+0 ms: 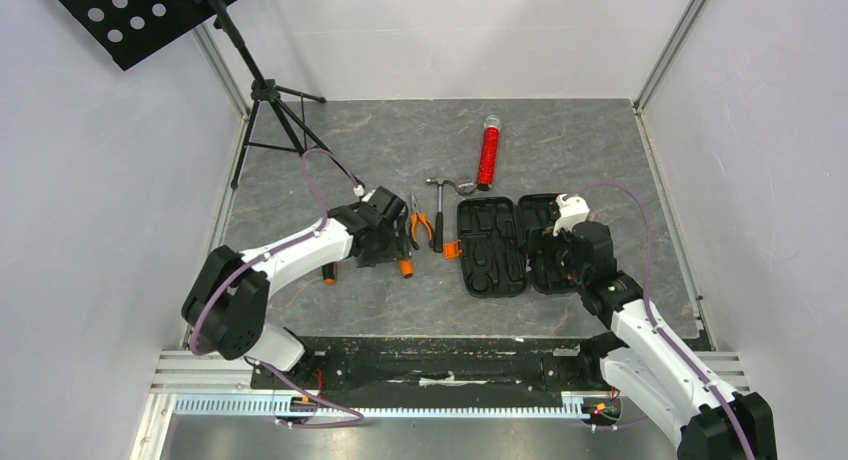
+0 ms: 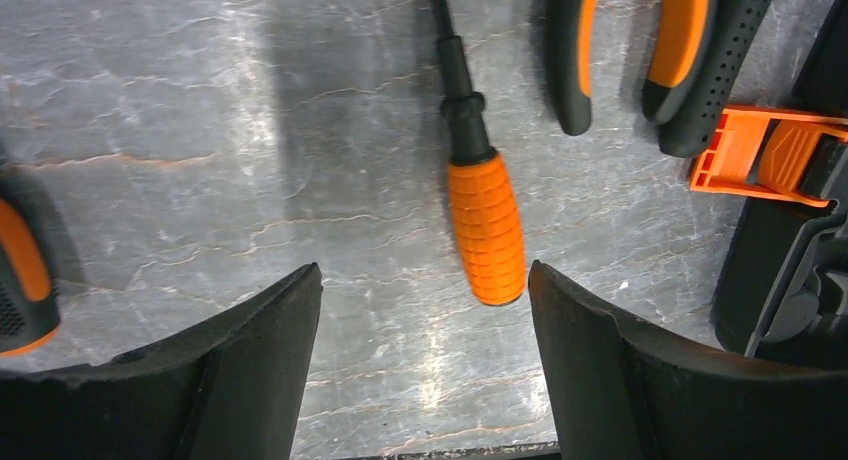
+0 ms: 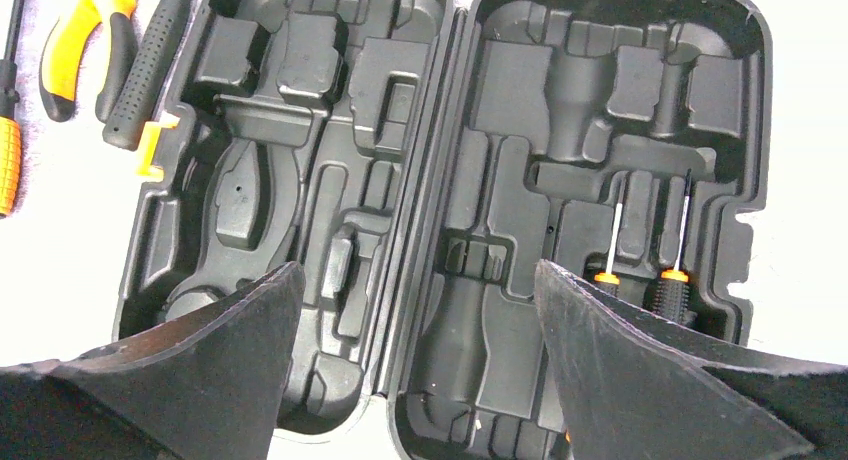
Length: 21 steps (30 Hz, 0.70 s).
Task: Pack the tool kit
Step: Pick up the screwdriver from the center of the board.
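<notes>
The tool kit's black case (image 1: 492, 248) lies open and flat, moulded slots up, orange latch (image 1: 451, 249) on its left edge. Two small screwdrivers (image 3: 606, 272) sit in slots of the right half. On the table left of the case lie the pliers (image 1: 420, 224), the hammer (image 1: 440, 205) and an orange-handled screwdriver (image 2: 486, 225). My left gripper (image 2: 425, 275) is open low over the table, the end of that handle just inside its right finger (image 2: 580, 340). Another orange-and-black screwdriver (image 2: 20, 280) lies further left. Above the case's hinge (image 3: 440, 180) my right gripper (image 3: 418, 270) hangs open and empty.
A red cylindrical tube (image 1: 488, 155) lies behind the hammer. A black tripod stand (image 1: 272, 105) with a perforated plate stands at the back left corner. White walls and metal rails close in the grey table (image 1: 380, 150) on three sides.
</notes>
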Each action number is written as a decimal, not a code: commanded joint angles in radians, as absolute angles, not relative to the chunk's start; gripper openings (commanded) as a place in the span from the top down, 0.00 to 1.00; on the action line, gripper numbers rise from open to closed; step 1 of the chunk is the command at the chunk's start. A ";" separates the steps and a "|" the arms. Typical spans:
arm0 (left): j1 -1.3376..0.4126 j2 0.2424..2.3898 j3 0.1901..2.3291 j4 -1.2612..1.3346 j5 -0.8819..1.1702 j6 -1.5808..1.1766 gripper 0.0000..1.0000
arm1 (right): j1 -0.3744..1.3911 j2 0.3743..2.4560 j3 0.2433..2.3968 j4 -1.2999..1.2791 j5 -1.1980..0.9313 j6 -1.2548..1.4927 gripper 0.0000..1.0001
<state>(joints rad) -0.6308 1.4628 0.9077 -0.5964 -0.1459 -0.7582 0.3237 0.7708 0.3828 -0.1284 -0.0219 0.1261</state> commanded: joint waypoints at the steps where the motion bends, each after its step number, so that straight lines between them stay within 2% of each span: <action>1: -0.678 1.522 0.976 -0.594 -0.213 -0.824 0.20 | 0.328 0.755 0.373 -0.097 -0.021 0.119 0.12; 6: -0.711 1.599 0.998 -0.591 -0.247 -0.828 0.25 | 0.328 0.758 0.370 -0.092 -0.023 0.121 0.12; 10: -0.721 1.638 0.993 -0.569 -0.270 -0.839 0.35 | 0.327 0.758 0.368 -0.092 -0.023 0.121 0.12; 15: -0.722 1.642 0.973 -0.537 -0.259 -0.845 0.55 | 0.328 0.756 0.369 -0.095 -0.029 0.121 0.13; 21: -0.721 1.586 0.937 -0.517 -0.250 -0.844 0.89 | 0.329 0.760 0.375 -0.095 -0.045 0.123 0.13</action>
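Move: The orange screwdriver handle lies about 3 cm to the right of my left hand, 1 cm ahead and 3 cm below. From that hand the pliers are some 10 cm ahead and 6 cm right, the hammer 11 cm ahead and 10 cm right, and the case's orange latch 4 cm ahead and 13 cm right, all about 4 cm down. From my right hand the handle is roughly 31 cm left, 3 cm back and 8 cm below. I shut my left fingers, wide open at first, around the orange screwdriver handle until both pads pinch it from its sides. To get there I slide about 3 cm to the right and sink about as far, fingers still pointing steeply down at the floor, then come nearly to rest as the grip closes and firms. ##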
